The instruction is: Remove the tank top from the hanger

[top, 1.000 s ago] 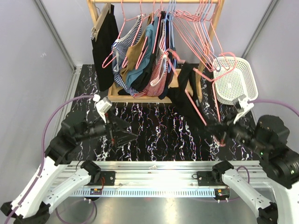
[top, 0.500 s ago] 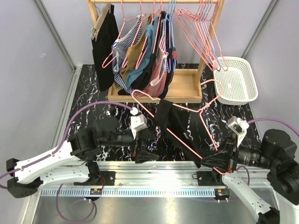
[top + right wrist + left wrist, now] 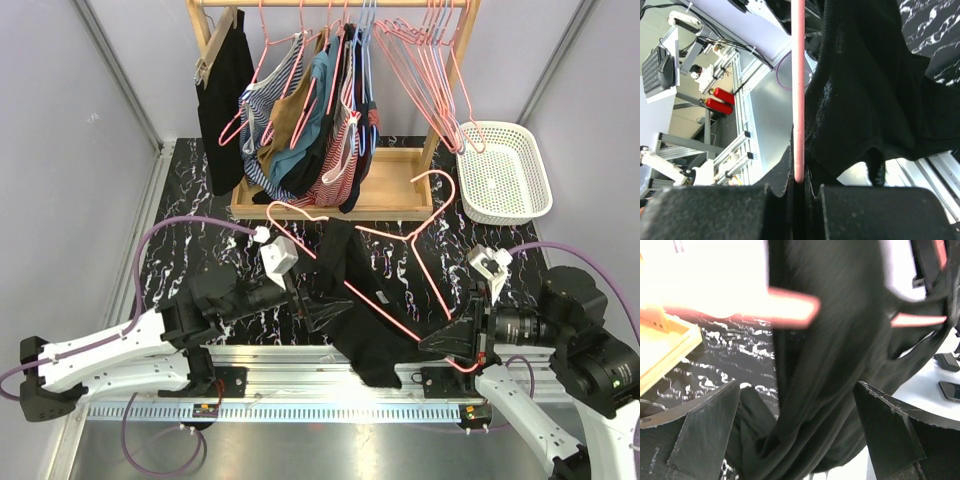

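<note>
A black tank top (image 3: 345,262) hangs on a pink wire hanger (image 3: 385,308) that lies tilted over the front middle of the table. My right gripper (image 3: 443,345) is shut on one end of that hanger; in the right wrist view the pink rod (image 3: 798,90) is clamped in the right gripper (image 3: 799,186), with black fabric (image 3: 865,100) draped beside it. My left gripper (image 3: 325,312) is open at the garment's left side. In the left wrist view the black cloth (image 3: 815,390) hangs between the wide-apart fingers (image 3: 705,427), and blurred pink hanger bars (image 3: 790,307) cross above.
A wooden rack (image 3: 385,190) at the back carries several garments (image 3: 300,120) and empty pink hangers (image 3: 430,70). A white basket (image 3: 505,170) stands at the back right. The tank top's hem droops over the aluminium rail (image 3: 300,358) at the table's front edge.
The right gripper has pulled the hanger and tank top from beside the rack to the table's front. The left arm has swung in to the middle, its open fingers now around the hanging cloth.
</note>
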{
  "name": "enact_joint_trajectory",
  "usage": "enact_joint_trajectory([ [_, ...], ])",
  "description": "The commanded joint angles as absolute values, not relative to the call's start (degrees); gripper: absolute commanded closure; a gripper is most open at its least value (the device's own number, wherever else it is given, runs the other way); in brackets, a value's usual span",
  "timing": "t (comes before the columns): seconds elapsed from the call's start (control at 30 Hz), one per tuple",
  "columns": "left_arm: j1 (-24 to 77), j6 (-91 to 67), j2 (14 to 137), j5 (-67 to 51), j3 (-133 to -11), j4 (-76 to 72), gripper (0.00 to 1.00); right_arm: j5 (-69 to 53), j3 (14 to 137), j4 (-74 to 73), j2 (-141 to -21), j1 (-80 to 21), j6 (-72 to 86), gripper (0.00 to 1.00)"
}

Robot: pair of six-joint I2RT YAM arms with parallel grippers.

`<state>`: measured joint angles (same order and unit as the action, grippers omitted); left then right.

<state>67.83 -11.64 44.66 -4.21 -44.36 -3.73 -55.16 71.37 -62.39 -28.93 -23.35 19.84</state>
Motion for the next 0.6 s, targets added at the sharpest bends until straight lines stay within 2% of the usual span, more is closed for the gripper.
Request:
enact_joint_trajectory([
  [0.0,68.4,-10.4,46.1,-4.0,-45.8,-14.6,0.01,-56.5,70.1,-57.7,-28.7,-23.5,21.3,1.00],
  [0.03,68.3,-10.0,47.3,-4.4,-46.5,-14.2,0.07,-55.8,70.0,-58.1,-28.9,-23.5,20.7,1.00],
  [0.07,68.4,-9.9,47.7,-4.5,-47.6,-12.9,0.22,-53.5,70.2,-59.0,-29.4,-23.5,20.2,1.00],
  [0.13,68.4,-10.1,47.6,-3.5,-48.2,-11.6,0.36,-49.2,71.5,-62.9,-30.1,-23.5,17.9,1.00],
  [0.17,68.3,-10.3,47.3,-2.3,-48.1,-9.6,0.53,-45.7,71.7,-64.4,-30.9,-23.6,17.1,1.00],
  [0.27,68.3,-10.8,44.0,6.6,-46.9,-4.5,0.85,-44.1,70.5,-67.8,-31.5,-23.5,15.4,1.00],
  [0.37,68.3,-10.7,36.7,17.8,-44.8,-1.3,0.90,-45.1,67.3,-67.9,-30.8,-23.6,15.3,1.00],
  [0.47,68.3,-9.8,32.5,23.6,-44.0,-0.2,0.99,-46.7,66.3,-67.9,-29.9,-23.7,15.5,1.00],
  [0.57,68.2,-8.4,29.3,29.1,-44.3,3.1,1.00,-51.2,64.3,-67.2,-29.0,-23.9,16.1,1.00],
])
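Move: My open left fingers are already around the near fold of the black tank top. Its middle lies about 5 cm to my left hand's right and 4 cm lower; the hanger's middle is roughly 7 cm right and 4 cm ahead, about level in height. The rack's wooden base stands some 30 cm ahead and 28 cm down. From my right hand, which holds the hanger's lower end, the top's middle is about 11 cm left, 7 cm ahead and 4 cm lower. I ease my left hand about a centimetre farther in, shut its fingers on the tank top's fold, then pull left by about 8 cm with some rise and forward travel, swinging the wrist some 20 degrees counter-clockwise. Meanwhile my right hand keeps its grip on the hanger, sinks about 6 cm and edges forward, its fingers dipping slightly. ##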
